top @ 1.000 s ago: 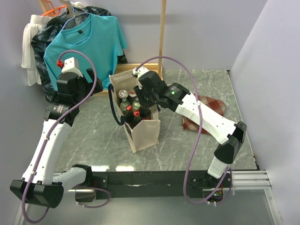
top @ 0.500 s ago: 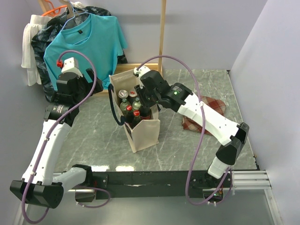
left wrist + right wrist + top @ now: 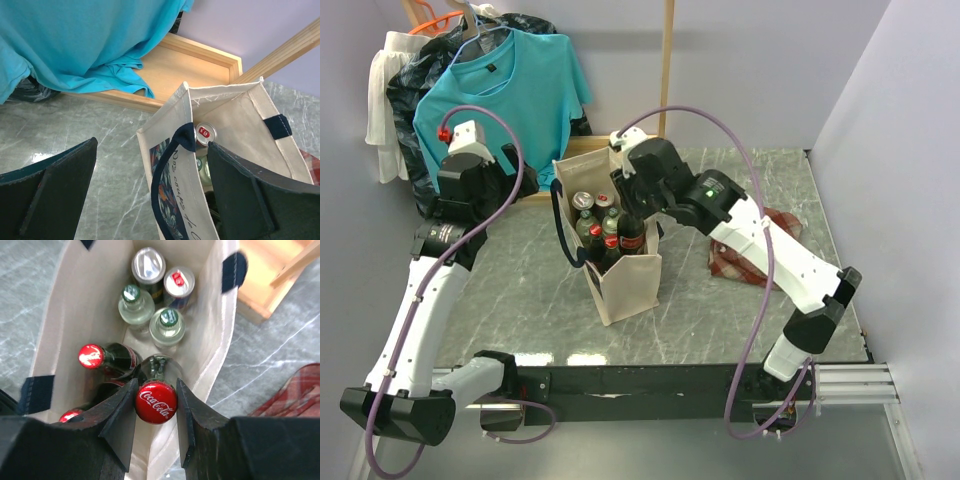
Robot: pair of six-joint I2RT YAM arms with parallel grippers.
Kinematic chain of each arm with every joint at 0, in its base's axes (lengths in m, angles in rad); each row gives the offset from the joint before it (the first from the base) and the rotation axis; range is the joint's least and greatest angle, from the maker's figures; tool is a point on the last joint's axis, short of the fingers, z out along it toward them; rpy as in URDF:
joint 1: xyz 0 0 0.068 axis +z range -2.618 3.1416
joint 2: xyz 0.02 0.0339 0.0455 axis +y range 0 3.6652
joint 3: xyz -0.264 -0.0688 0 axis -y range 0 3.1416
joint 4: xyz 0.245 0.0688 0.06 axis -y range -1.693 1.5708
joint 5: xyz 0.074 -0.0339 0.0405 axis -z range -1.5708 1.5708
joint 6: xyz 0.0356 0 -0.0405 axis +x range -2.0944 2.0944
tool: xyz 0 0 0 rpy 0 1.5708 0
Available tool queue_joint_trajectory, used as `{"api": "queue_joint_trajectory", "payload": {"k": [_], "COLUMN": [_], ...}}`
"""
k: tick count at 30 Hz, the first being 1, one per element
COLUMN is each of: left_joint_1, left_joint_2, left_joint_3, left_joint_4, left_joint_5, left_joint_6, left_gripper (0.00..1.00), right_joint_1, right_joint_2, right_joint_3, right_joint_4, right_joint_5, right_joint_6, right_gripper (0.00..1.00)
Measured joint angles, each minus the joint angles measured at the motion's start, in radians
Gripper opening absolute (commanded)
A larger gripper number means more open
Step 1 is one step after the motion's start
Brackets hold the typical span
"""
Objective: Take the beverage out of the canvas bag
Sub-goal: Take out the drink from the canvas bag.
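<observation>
The canvas bag (image 3: 628,285) stands upright mid-table, cream with navy handles, holding several bottles and cans. My right gripper (image 3: 633,205) (image 3: 156,390) is shut on the red Coca-Cola cap of a dark cola bottle (image 3: 631,233) (image 3: 156,402), which hangs over the bag's near right corner with its neck above the rim. Below it sit two more red-capped cola bottles (image 3: 91,356), two green-capped clear bottles (image 3: 168,320) and two cans (image 3: 148,262). My left gripper (image 3: 523,178) (image 3: 152,145) is open left of the bag. The bag's printed wall (image 3: 175,190) shows between its fingers.
A red-and-white plaid cloth bag (image 3: 765,235) lies on the table right of the canvas bag, under my right arm. A teal T-shirt (image 3: 510,90) hangs at back left over a wooden rack base (image 3: 195,65). Walls close off the back and right.
My right gripper has risen and drawn back with the cola bottle, which now stands higher out of the bag. The left arm has barely moved.
</observation>
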Motion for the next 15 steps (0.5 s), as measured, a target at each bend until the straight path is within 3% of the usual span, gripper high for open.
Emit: {"api": "queue_joint_trajectory", "payload": {"k": [9,15], "left_joint_1": [0.0,0.0], "left_joint_2": [0.0,0.004], "left_joint_3": [0.012,0.012], "left_joint_4": [0.0,0.0], "left_joint_5": [0.0,0.003], "left_joint_6": [0.002,0.002], "left_gripper": [0.96,0.96], "right_joint_1": [0.0,0.001], "right_joint_2": [0.031,0.058], "right_joint_3": [0.265,0.309], "right_joint_4": [-0.108,-0.144], "right_joint_5": [0.035,0.063], "right_joint_6": [-0.051,-0.084], "right_gripper": [0.0,0.0]}}
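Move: The right hand already pinches a Coca-Cola bottle just under its red cap, near the right side of the canvas bag, whose middle is roughly 4 cm left, 2 cm back and 16 cm below. The two other red-capped bottles stand about 7 cm left and 5 cm back, and 4 cm left and 8 cm back. The nearer can is some 9 cm ahead and 5 cm left. From the left hand, the held bottle lies about 22 cm right, 4 cm back and 12 cm below. Keeping its pinch on the Coca-Cola bottle's neck, the right hand draws it upward through the bag's mouth, away from the other drinks. It rises about 7 cm, briskly at first and then easing to a stop, while the fingers tip up by some 10 degrees. ##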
